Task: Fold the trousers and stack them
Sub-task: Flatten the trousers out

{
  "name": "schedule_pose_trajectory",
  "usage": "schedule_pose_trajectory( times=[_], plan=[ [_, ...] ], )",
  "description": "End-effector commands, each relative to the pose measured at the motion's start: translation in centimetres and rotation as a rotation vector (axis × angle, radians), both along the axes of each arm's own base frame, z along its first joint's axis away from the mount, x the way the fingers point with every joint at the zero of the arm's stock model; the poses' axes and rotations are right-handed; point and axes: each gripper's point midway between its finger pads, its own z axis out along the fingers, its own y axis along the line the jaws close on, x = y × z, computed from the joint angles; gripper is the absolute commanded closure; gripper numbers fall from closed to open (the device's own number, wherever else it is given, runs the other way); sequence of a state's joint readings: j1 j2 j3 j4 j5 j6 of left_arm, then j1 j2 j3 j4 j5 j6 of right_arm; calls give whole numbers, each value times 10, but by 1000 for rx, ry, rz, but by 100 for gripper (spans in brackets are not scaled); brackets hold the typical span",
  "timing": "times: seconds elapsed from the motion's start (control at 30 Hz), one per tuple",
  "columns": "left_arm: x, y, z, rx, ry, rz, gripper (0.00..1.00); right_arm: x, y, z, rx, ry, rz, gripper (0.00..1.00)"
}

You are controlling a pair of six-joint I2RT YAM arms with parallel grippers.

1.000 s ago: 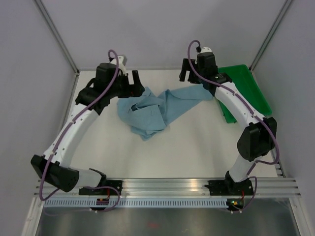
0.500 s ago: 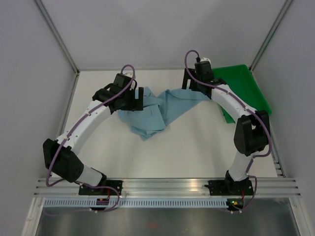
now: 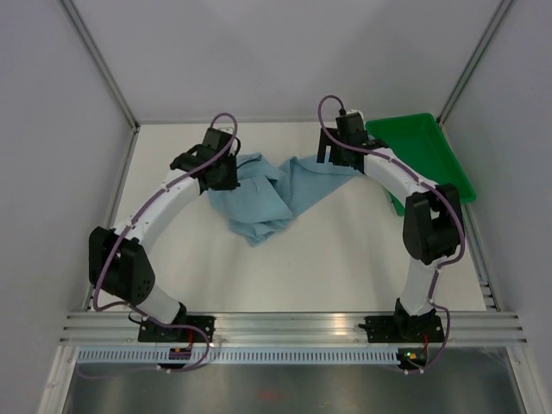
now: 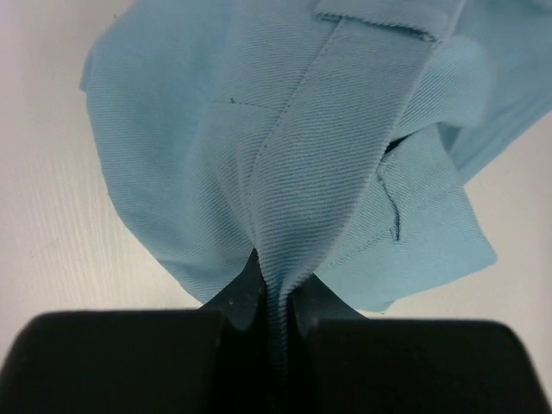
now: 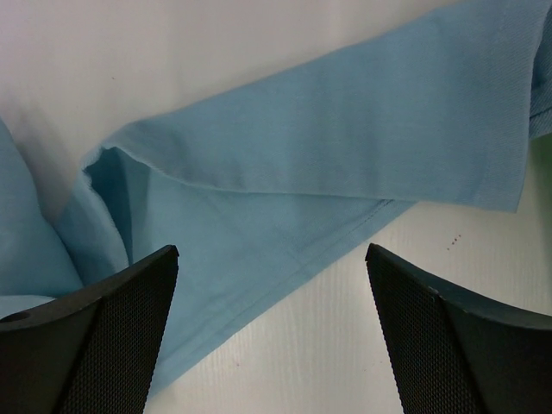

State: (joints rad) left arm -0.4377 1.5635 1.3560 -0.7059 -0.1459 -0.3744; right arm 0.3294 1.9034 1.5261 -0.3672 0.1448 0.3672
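The light blue trousers (image 3: 267,194) lie crumpled at the back middle of the white table, with one leg stretching right toward the tray. My left gripper (image 3: 226,175) is at their left edge. The left wrist view shows it (image 4: 274,285) shut on a pinched ridge of the trousers (image 4: 302,155), with the cloth running down between both fingers. At the right end of the cloth, my right gripper (image 3: 338,153) hangs open over a trouser leg (image 5: 345,147). Its fingers (image 5: 129,319) are wide apart, and only cloth and table show below them.
A green plastic tray (image 3: 423,151) sits at the back right, just beyond the right gripper. Grey walls and metal frame posts close in the table at the back and sides. An aluminium rail (image 3: 293,328) holding both arm bases runs along the near edge.
My left gripper has come down onto the left edge of the trousers and shut on a fold. The right gripper has come down over the leg and is still open.
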Motion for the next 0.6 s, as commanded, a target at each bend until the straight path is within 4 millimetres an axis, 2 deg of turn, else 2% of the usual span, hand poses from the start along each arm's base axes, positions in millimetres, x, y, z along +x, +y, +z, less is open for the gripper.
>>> schedule_pose_trajectory(
  times=[0.0,0.07,0.1,0.13,0.17,0.2,0.23,0.27,0.3,0.33,0.37,0.4,0.43,0.5,0.53,0.57],
  plan=[
    [32,47,105,-226,-257,71,98,8,-13,1,-37,1,-54,4],
    [29,81,125,-255,-322,78,98,11,-21,-2,-52,13,-77,4],
    [27,113,128,-233,-345,130,98,12,-24,-2,-50,13,-89,3],
    [18,134,133,-174,-368,134,98,14,-30,-2,-43,13,-105,3],
    [13,148,131,-149,-362,152,98,15,-33,-2,-35,14,-111,3],
    [6,167,119,-124,-335,212,98,17,-34,-1,-22,13,-108,3],
    [-1,173,118,-120,-344,240,98,19,-40,0,-17,11,-120,3],
    [-5,172,112,-159,-337,245,97,20,-42,1,-20,12,-122,3],
    [-12,176,87,-187,-287,271,95,25,-47,6,-33,3,-139,3],
    [-14,173,79,-212,-271,273,91,23,-54,6,-60,15,-143,3],
    [-19,176,67,-219,-240,310,90,26,-58,14,-81,0,-147,3],
    [-26,181,46,-211,-187,356,88,25,-71,18,-127,-2,-180,2],
    [-32,190,37,-195,-166,406,80,25,-77,22,-158,-7,-186,2],
    [-47,213,24,-204,-145,529,71,26,-95,32,-196,-21,-230,2],
    [-52,225,22,-203,-151,589,57,25,-111,32,-200,-10,-261,2],
    [-63,247,22,-195,-167,673,43,25,-119,33,-192,-5,-278,2]
  ],
)
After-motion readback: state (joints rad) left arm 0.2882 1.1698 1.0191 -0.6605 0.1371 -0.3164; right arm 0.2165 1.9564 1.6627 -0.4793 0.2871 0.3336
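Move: Some 20 cm to the left of the left hand, about 5 cm nearer the base and 3 cm below, lies the bare table to which its pinched trousers edge is taken; the bunched middle of the trousers lies roughly 8 cm to its right, 4 cm back and 4 cm below. From the open right hand, the trousers' right end is about 10 cm to the right, 3 cm ahead and 4 cm below, and the green tray some 30 cm to the right, 1 cm ahead. Swinging the pinched trousers edge about 20 cm left in a quick arc, the left hand rises some 10 cm, then sinks nearly as far while easing back, turning about 30 degrees counter-clockwise and opening its fingers halfway late in the descent. The right hand, still wide open, dips slightly, then moves 8 cm right over the cloth towards its right end and rises again, edging forward; whether it touches can't be seen. ##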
